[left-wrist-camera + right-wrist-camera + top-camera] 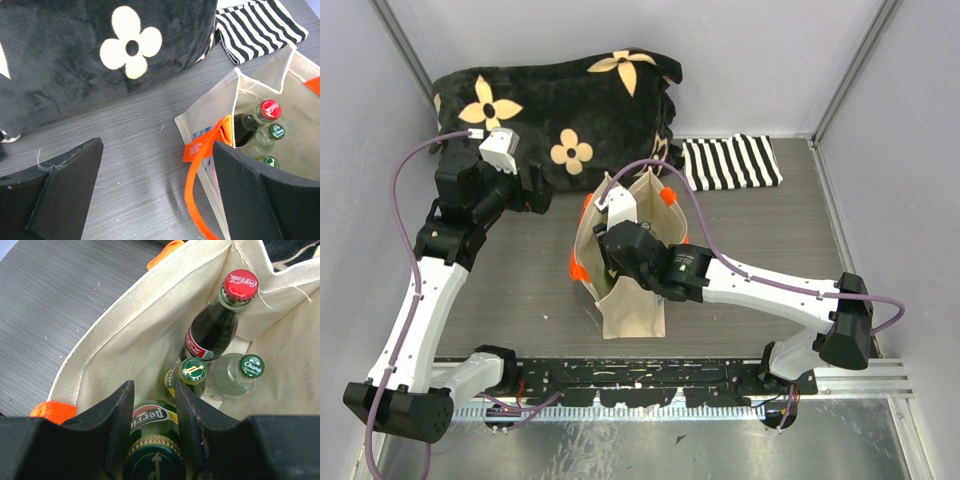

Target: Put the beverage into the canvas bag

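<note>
The canvas bag [632, 305] stands upright on the table with orange handles [192, 185]. My right gripper [620, 248] is lowered into its mouth. In the right wrist view the gripper [153, 390] is shut on the neck of a green Perrier bottle [152, 417] held upright inside the bag [130, 325]. Three more bottles stand in the bag: a red-capped Coca-Cola [215, 330], another Perrier [192, 371] and a clear Chang [235, 375]. My left gripper [157, 190] is open and empty above the table, just left of the bag [210, 112].
A black flowered cushion [560, 90] lies at the back left, close behind my left gripper [545, 190]. A black-and-white striped cloth [730, 162] lies at the back right. Grey walls close in the table on three sides.
</note>
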Tool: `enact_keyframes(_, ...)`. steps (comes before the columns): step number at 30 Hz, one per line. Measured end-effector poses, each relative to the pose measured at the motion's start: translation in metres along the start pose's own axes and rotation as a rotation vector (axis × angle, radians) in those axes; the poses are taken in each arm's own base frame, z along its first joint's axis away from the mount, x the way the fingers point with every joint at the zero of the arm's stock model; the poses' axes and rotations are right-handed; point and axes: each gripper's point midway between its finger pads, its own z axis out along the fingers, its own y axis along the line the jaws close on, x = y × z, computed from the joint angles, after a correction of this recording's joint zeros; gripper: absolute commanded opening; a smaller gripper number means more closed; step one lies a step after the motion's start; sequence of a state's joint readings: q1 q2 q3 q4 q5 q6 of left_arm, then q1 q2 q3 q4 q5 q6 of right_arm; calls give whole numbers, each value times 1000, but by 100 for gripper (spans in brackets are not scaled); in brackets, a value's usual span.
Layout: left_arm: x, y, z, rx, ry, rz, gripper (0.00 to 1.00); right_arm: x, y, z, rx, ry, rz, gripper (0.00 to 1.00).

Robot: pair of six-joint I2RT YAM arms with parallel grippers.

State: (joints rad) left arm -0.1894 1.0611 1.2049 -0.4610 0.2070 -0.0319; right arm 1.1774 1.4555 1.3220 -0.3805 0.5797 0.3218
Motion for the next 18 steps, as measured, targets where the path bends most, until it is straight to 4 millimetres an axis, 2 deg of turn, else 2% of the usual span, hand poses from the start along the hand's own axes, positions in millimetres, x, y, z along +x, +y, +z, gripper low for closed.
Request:
enact_keyframes(5, -2, -4, 0, 19, -7, -22, 98, 6, 3, 6, -12, -16, -1, 1)
enact_keyframes(18, -2, -7, 0, 33, -7, -29, 99, 58, 9, 30, -52, 36, -40, 1)
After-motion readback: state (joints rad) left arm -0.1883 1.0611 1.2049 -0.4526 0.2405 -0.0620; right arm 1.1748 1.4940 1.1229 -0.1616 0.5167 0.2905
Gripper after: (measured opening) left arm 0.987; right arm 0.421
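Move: The green bottle held in the right fingers is already inside the canvas bag's mouth, near its near-left corner. The bag's middle lies about 4 cm ahead of that hand, 4 cm to its right and 12 cm below. Standing inside, roughly 13 cm below, are a green bottle 5 cm ahead and 3 cm right, the coke bottle 9 cm ahead and 2 cm right, and the clear bottle 7 cm ahead and 7 cm right. From the left hand the bag's middle is some 5 cm back, 17 cm right and 18 cm below. Sinking almost straight down into the near-left part of the bag, the right hand lowers the green bottle by about 6.5 cm, gathering speed after a slow start and easing roughly 1 cm to the left. The fingers keep their hold at the neck, and the wrist stays nearly level, turning only some 5 degrees counter-clockwise. ##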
